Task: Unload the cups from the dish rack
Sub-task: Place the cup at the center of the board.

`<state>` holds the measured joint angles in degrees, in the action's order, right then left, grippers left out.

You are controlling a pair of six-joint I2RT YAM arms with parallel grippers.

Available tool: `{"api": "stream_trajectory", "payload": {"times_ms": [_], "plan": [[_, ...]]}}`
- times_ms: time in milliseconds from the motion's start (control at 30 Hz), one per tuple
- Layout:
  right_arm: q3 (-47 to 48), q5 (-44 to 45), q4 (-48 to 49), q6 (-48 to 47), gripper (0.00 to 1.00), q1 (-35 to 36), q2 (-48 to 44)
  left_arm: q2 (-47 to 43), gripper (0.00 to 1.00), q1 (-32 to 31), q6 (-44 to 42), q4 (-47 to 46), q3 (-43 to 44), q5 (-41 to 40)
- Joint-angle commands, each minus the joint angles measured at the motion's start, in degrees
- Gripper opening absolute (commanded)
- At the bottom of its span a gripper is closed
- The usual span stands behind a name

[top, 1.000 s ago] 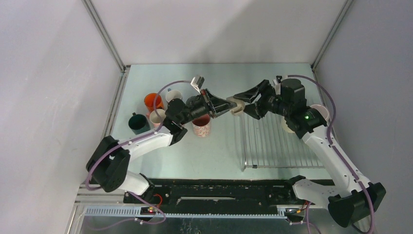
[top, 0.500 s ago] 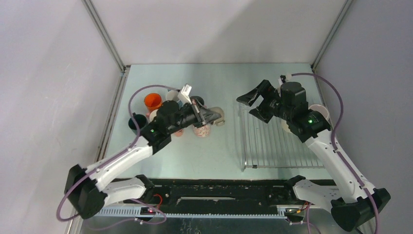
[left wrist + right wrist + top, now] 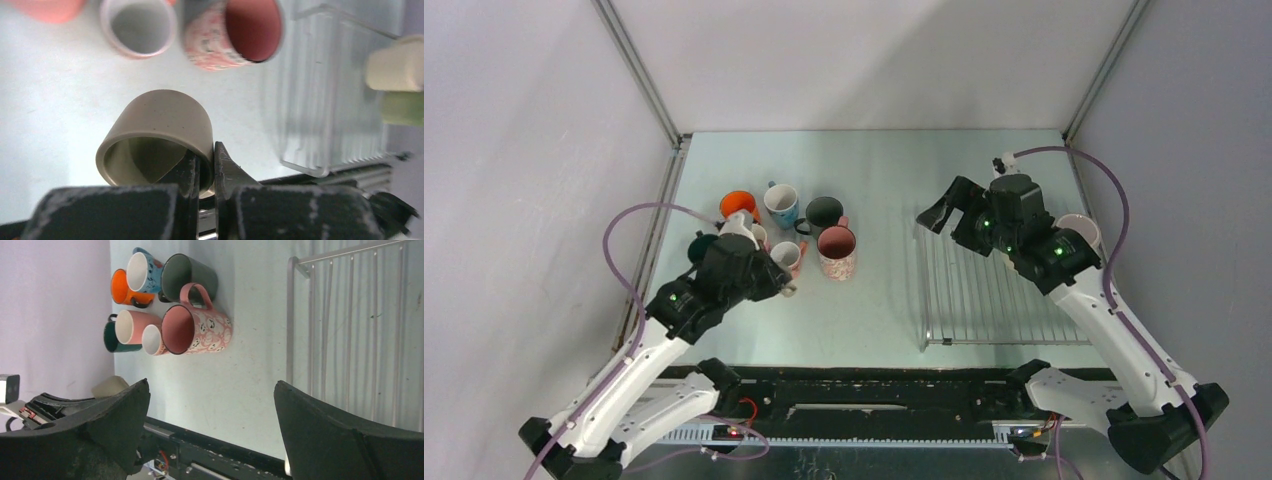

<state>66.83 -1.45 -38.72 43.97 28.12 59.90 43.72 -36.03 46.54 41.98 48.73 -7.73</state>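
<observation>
My left gripper (image 3: pixel 206 165) is shut on the rim of a beige cup (image 3: pixel 160 125), one finger inside and one outside. It hangs over the table in front of the cup cluster (image 3: pixel 776 283). Standing cups include a pink patterned mug (image 3: pixel 837 250), an orange one (image 3: pixel 737 205), a blue-and-white one (image 3: pixel 781 203) and a dark one (image 3: pixel 824 212). The dish rack (image 3: pixel 984 290) lies at the right. On it are a pale yellow cup (image 3: pixel 395 67) and a pale green cup (image 3: pixel 402 107). My right gripper (image 3: pixel 954 210) is open and empty above the rack's far left corner.
A teal cup (image 3: pixel 111 335), a pink cup (image 3: pixel 130 326) and a small white cup (image 3: pixel 152 340) crowd the cluster's near-left side. The enclosure walls close in on both sides. The black base rail (image 3: pixel 874 395) runs along the near edge.
The right gripper opened wide and let go of the beige cup. The left arm pulled it back from mid-table to the near left. The right gripper drew back over the rack.
</observation>
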Motion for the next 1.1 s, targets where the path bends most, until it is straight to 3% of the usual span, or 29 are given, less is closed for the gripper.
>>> {"api": "stream_trajectory", "payload": {"times_ms": [0, 200, 467, 800, 1067], "plan": [[2.12, 4.00, -1.16, -4.70, 1.00, 1.06, -1.42, -0.41, 0.00, 5.56, -3.56, 10.44, 3.50, -4.12], [2.12, 5.66, -2.73, -7.35, 1.00, 1.10, -2.32, 3.93, 0.00, 13.52, -8.70, 9.79, 0.35, -2.52], [2.08, 8.19, -4.19, -9.77, 1.00, 1.06, -3.21, 13.36, 0.00, 21.15, -11.93, 0.31, -4.12, 0.92], [0.36, 6.67, -3.03, -11.54, 1.00, 0.97, -3.10, 26.19, 0.00, 23.51, -12.79, -8.31, -6.17, 3.90], [-1.47, 6.26, -2.62, -11.92, 1.00, 0.63, -3.22, 31.04, 0.00, 23.63, -12.47, -10.52, -6.66, 4.53]]}}
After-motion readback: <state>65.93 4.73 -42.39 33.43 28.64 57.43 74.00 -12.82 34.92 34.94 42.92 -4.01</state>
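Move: The left hand holds the small beige cup; the free spot it is taken to lies about 5 cm ahead, 10 cm left and 17 cm below. From that hand, the small pink cup stands some 11 cm ahead and 3 cm left, the peach cup 14 cm ahead and 12 cm left, the large pink mug 10 cm ahead and 9 cm right, all about 15 cm below. From the right hand, the spot is roughly 40 cm left, 5 cm back and 24 cm below. Left hand carries its cup 8 cm left, then some 15 down and forward beside the small pink cup. ##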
